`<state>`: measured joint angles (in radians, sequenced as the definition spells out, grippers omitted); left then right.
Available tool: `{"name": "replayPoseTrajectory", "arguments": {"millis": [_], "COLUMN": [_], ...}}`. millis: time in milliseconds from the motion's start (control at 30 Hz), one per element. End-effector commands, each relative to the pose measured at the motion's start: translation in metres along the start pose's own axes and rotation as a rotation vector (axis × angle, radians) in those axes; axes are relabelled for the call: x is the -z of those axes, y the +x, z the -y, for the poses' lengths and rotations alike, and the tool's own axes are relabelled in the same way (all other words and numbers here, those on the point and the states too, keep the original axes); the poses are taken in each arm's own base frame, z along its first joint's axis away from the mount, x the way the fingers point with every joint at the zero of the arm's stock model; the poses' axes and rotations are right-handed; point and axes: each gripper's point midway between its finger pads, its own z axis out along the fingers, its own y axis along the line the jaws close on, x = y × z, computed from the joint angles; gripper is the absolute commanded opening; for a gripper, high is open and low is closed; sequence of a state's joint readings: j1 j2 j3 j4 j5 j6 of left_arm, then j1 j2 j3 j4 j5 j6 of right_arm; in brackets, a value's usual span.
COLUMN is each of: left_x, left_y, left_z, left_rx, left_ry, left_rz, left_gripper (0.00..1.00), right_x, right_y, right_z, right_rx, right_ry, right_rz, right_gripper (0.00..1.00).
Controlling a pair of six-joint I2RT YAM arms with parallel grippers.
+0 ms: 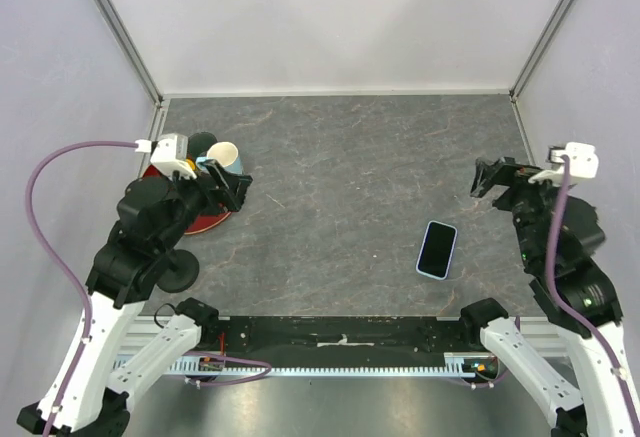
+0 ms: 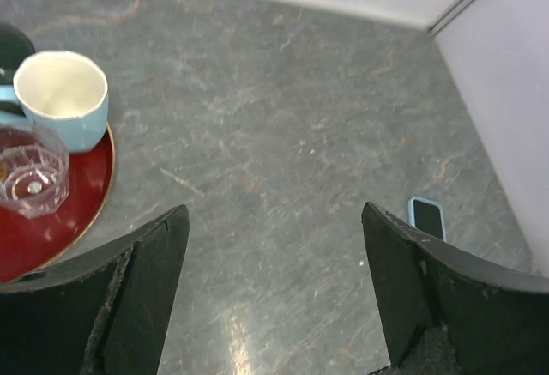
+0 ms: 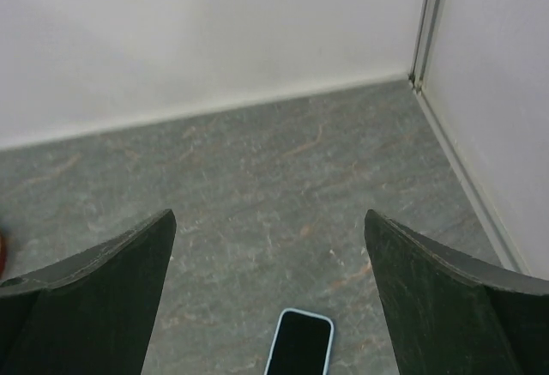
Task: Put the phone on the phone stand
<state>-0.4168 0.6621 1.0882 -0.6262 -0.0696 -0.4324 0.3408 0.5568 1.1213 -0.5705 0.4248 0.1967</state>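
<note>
The phone (image 1: 437,249), with a black screen and light blue case, lies flat on the grey table at the right. It also shows in the right wrist view (image 3: 300,344) and the left wrist view (image 2: 426,217). My right gripper (image 1: 490,177) is open and empty, held above the table beyond the phone; its jaws (image 3: 268,216) stand wide apart. My left gripper (image 1: 230,189) is open and empty at the left, by the red tray, with its jaws (image 2: 273,212) wide apart. The phone stand's black disc base (image 1: 176,271) shows beside my left arm; its top is hidden.
A red tray (image 1: 207,221) at the left holds a light blue cup (image 2: 62,96), a clear glass (image 2: 31,173) and a dark cup (image 1: 200,144). White walls close the table at the back and both sides.
</note>
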Motion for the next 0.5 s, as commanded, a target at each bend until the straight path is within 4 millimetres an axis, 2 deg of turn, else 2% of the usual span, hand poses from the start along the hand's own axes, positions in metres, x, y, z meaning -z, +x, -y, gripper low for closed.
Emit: {"name": "replayPoseTrajectory", "arguments": {"millis": [0,33,100,133,167,233,267,300,367,433,467], "left_x": [-0.003,-0.003,-0.002,-0.002,-0.001,0.002,0.003,0.004,0.009,0.016,0.026], "left_y": [0.022,0.028,0.035,0.046,0.051,0.067,0.075,0.077,0.090,0.089,0.095], "left_z": [-0.007,-0.010,-0.016,-0.020,-0.023,-0.034,-0.040,-0.047,-0.058,-0.069,-0.078], "left_rx": [-0.039,-0.027,-0.006,0.019,0.030,0.051,0.058,0.062,0.072,0.101,0.112], "left_ry": [-0.020,-0.036,-0.067,-0.091,-0.106,-0.162,-0.190,-0.232,-0.301,-0.391,-0.458], "left_rz": [-0.092,-0.119,-0.143,-0.176,-0.191,-0.242,-0.267,-0.273,-0.331,-0.333,-0.364], "left_gripper": [0.88,0.87,0.86,0.86,0.86,0.86,0.86,0.86,0.86,0.86,0.86], "right_x": [-0.024,-0.032,-0.040,-0.048,-0.048,-0.053,-0.055,-0.053,-0.056,-0.053,-0.054], "right_y": [0.043,0.061,0.079,0.097,0.107,0.136,0.140,0.158,0.168,0.189,0.193], "right_z": [-0.007,-0.011,-0.030,-0.039,-0.057,-0.071,-0.084,-0.090,-0.107,-0.120,-0.125], "right_rx": [0.013,0.029,0.024,0.036,0.027,0.003,-0.022,-0.038,-0.066,-0.051,-0.045], "right_ry": [0.010,-0.003,-0.090,-0.121,-0.212,-0.269,-0.328,-0.357,-0.412,-0.448,-0.463], "right_rz": [-0.113,-0.161,-0.221,-0.283,-0.330,-0.423,-0.423,-0.461,-0.466,-0.515,-0.518], "right_gripper": [0.98,0.98,0.98,0.98,0.98,0.98,0.98,0.98,0.98,0.98,0.98]}}
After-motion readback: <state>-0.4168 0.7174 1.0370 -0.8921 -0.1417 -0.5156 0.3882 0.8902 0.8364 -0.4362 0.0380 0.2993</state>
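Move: Almost straight beneath the right hand, some 37 cm down and perhaps 3 cm ahead, lies the phone, with bare table around it. From the left hand the round black phone stand is about 18 cm to the left, 8 cm back and 31 cm below; the red plate sits roughly 18 cm ahead and 20 cm left of that hand, the blue-white mug 20 cm ahead and 11 cm left. The phone is some 51 cm to its right, 2 cm ahead. Dropping fast from above the phone, the open right hand sinks about 18 cm and swings left and somewhat forward, ending beside the phone's left side but still well above the table; its fingers tip down nearly 30 degrees and turn counter-clockwise. The left hand, also empty and open, sinks some 9 cm towards the phone stand's level, its fingers tipping down too. ##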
